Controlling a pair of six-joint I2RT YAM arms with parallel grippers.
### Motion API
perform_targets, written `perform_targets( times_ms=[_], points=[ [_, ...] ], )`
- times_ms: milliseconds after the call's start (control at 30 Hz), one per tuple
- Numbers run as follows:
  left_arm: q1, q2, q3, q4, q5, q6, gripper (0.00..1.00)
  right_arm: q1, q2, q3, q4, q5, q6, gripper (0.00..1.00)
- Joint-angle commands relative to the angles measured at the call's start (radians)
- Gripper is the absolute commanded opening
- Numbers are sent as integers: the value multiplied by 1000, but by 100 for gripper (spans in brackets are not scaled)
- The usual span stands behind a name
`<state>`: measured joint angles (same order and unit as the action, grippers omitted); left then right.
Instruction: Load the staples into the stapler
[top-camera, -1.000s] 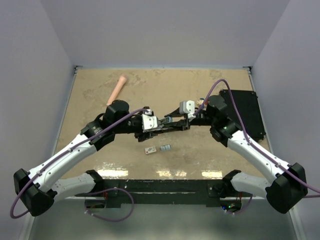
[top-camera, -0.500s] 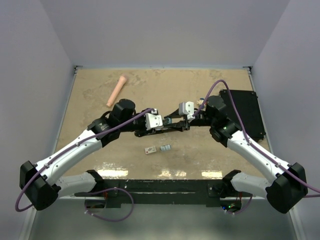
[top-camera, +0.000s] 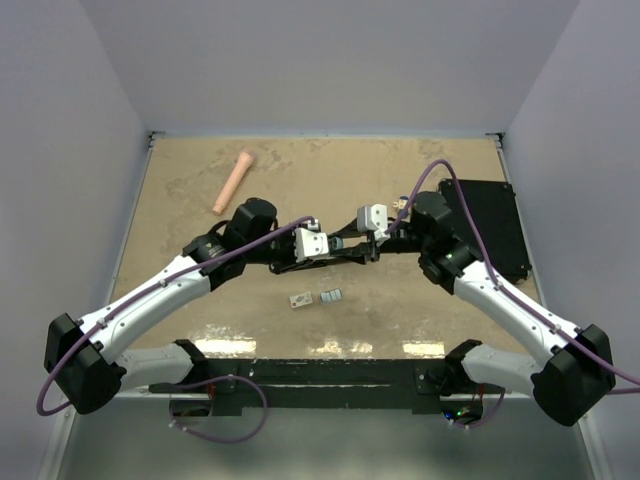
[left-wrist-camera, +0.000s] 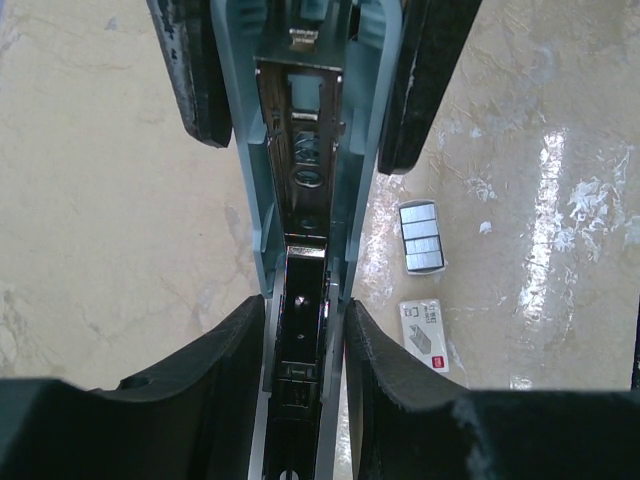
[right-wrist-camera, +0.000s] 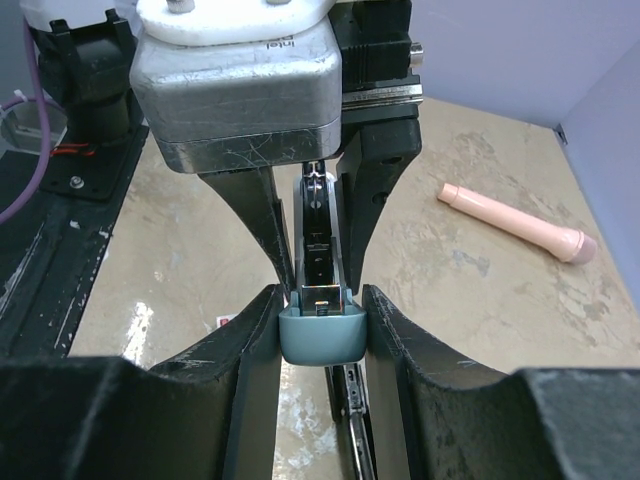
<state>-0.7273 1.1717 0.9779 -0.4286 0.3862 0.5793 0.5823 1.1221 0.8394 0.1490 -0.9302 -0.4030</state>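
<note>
A grey-blue stapler hangs open above the table between both grippers. My left gripper is shut on its metal magazine end. My right gripper is shut on the grey-blue cover end. The left wrist view shows the open channel of the stapler running away towards the right gripper's fingers. The staples lie on the table below: a tiny white box with red print and a grey-blue block beside it.
A pink cylinder lies at the back left of the table. A black plate lies along the right edge. Grey walls close in the table at the back and both sides.
My left arm has moved down a little. My right gripper kept hold of the stapler and my left gripper has closed on it. The staples have not moved.
</note>
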Motion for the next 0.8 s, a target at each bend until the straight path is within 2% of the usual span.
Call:
perform_targets(
  times_ms=[0,33,67,133,167,267,467,600,667,767],
  points=[
    [-3,-10,28,28,19,-32,0,4,10,35,40,19,-7,5],
    [-3,-12,25,30,4,-45,0,4,11,30,44,30,1,10],
    [-3,-14,25,33,-7,-55,0,4,12,26,50,48,7,22],
    [0,-18,25,33,-41,-87,0,4,12,4,89,77,33,41],
    [0,-18,25,34,-58,-101,0,4,12,-3,104,109,45,58],
    [-1,-18,27,37,-121,-153,0,2,15,-22,142,143,72,71],
    [0,-7,25,28,-201,-236,0,-1,-4,-42,185,217,119,83],
    [2,-6,18,24,-299,-370,0,-4,-47,-82,250,301,185,93],
    [2,-7,-4,28,-383,-435,0,-6,-64,-97,271,372,214,98],
    [8,-18,-45,30,-544,-573,0,-4,-99,-128,319,468,286,98]
  ],
)
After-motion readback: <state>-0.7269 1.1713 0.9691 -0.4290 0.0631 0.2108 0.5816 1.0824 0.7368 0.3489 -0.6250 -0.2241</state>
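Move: The left hand already grips the blue stapler by its dark magazine; the stapler's middle lies about 3 cm to its right and 4 cm up. From the right hand, still closed on the blue end, that middle is about 3 cm left and 4 cm below. Some 17 cm below the left hand, the black stapler lies straight underneath, the staples 8 cm back and 1 cm right, the small box 8 cm back and 6 cm left. Right fingers open wide off the blue stapler, shifting forward 4 cm; left carries it forward-left, turning some 25 degrees counter-clockwise. ##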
